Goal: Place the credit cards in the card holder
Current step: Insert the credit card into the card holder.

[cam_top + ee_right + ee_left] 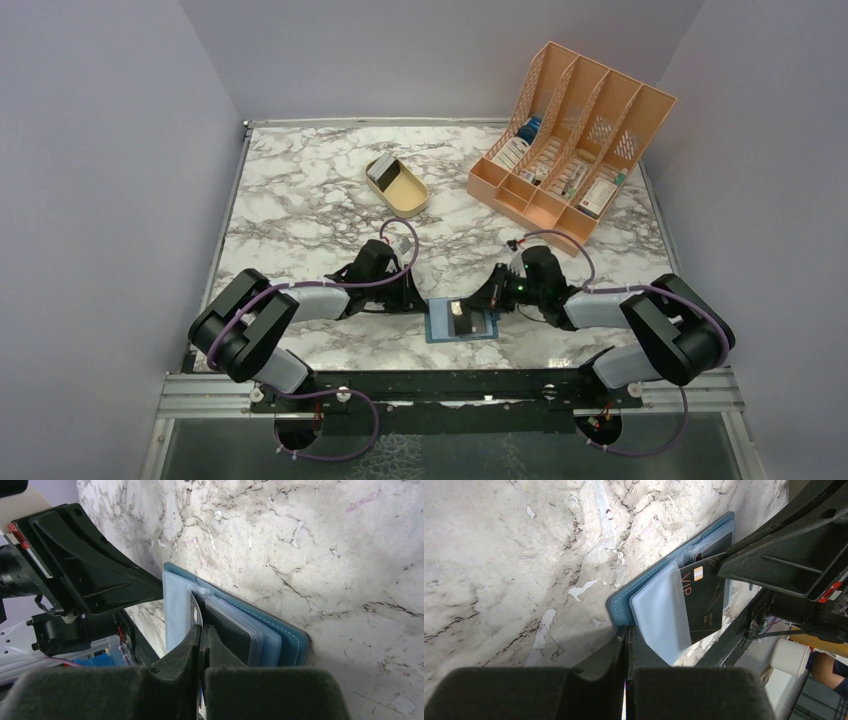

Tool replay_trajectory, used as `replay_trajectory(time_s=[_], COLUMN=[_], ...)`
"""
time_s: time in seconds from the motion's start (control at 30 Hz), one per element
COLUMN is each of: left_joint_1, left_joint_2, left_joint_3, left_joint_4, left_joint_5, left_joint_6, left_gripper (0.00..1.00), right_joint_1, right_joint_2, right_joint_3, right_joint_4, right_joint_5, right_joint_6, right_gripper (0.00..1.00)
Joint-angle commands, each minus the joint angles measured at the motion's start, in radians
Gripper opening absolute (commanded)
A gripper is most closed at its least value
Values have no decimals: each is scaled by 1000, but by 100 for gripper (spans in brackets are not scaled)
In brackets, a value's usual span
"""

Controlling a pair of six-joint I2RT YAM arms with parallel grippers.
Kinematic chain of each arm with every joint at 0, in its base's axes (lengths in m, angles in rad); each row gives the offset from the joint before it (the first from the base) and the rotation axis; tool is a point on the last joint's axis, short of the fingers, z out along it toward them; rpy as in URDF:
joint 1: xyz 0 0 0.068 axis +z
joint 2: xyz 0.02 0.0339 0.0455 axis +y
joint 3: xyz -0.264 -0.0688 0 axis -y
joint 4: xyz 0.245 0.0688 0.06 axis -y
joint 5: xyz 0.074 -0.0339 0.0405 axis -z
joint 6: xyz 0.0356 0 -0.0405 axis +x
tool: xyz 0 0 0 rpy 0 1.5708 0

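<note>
The card holder (438,327) lies open near the table's front edge, pale blue pockets up and teal back (624,602) underneath. My left gripper (418,302) is shut on its left edge (626,630). A black credit card (701,602) with gold print rests on the pale pocket (659,612). My right gripper (487,303) is shut on this card (196,611), seen edge-on between its fingers (201,627). Stacked pocket leaves (265,637) show beside those fingers. Another dark credit card (379,171) leans in the tan tray.
A tan oval tray (405,192) sits mid-table towards the back. An orange slotted file rack (570,140) with small boxes stands at the back right. The two grippers face each other closely over the holder, with the metal rail (450,385) just in front of them.
</note>
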Motion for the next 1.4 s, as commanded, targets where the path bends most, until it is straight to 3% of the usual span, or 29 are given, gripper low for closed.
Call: replay_trajectory(time_s=[0.0, 0.8, 0.9, 1.13, 1.37], left_joint_1=[-11, -22, -21, -21, -22], left_joint_2=[8, -12, -12, -18, -27], left_joint_3=[-29, -60, -61, -64, -72], left_joint_4=[-63, -24, -24, -23, -18], left_joint_5=[-62, -48, -49, -49, -49], left_joint_6=[12, -26, -26, -27, -35], left_gripper=[4, 5, 5, 5, 5], right_joint_1=[-3, 54, 59, 60, 93], right_joint_2=[29, 86, 79, -67, -140], right_joint_3=[4, 41, 57, 114, 111], right_joint_4=[42, 67, 23, -255, -367], right_joint_5=[-18, 16, 34, 174, 176], right_joint_6=[1, 44, 35, -45, -56], right_gripper=[1, 2, 12, 36, 43])
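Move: The right hand holds the black VIP card by its far edge near the right corner; the visible card's middle is about 3 cm back and 1 cm to the left of this hand, just below it. The clear pocket on the card holder's left page lies about 6 cm to its left and 3 cm back; the holder's right page is 1 cm to its right and 3 cm back. From the left hand, that pocket is roughly 3 cm right and 2 cm back. Keep the left gripper pinched on the card holder's left edge, holding still. With the right gripper still shut on the VIP card, push it left about 1.5 cm into the left page's pocket, then open the fingers to a bit under half, lifting some 1.5 cm clear and drawing back to the right by about as much. ##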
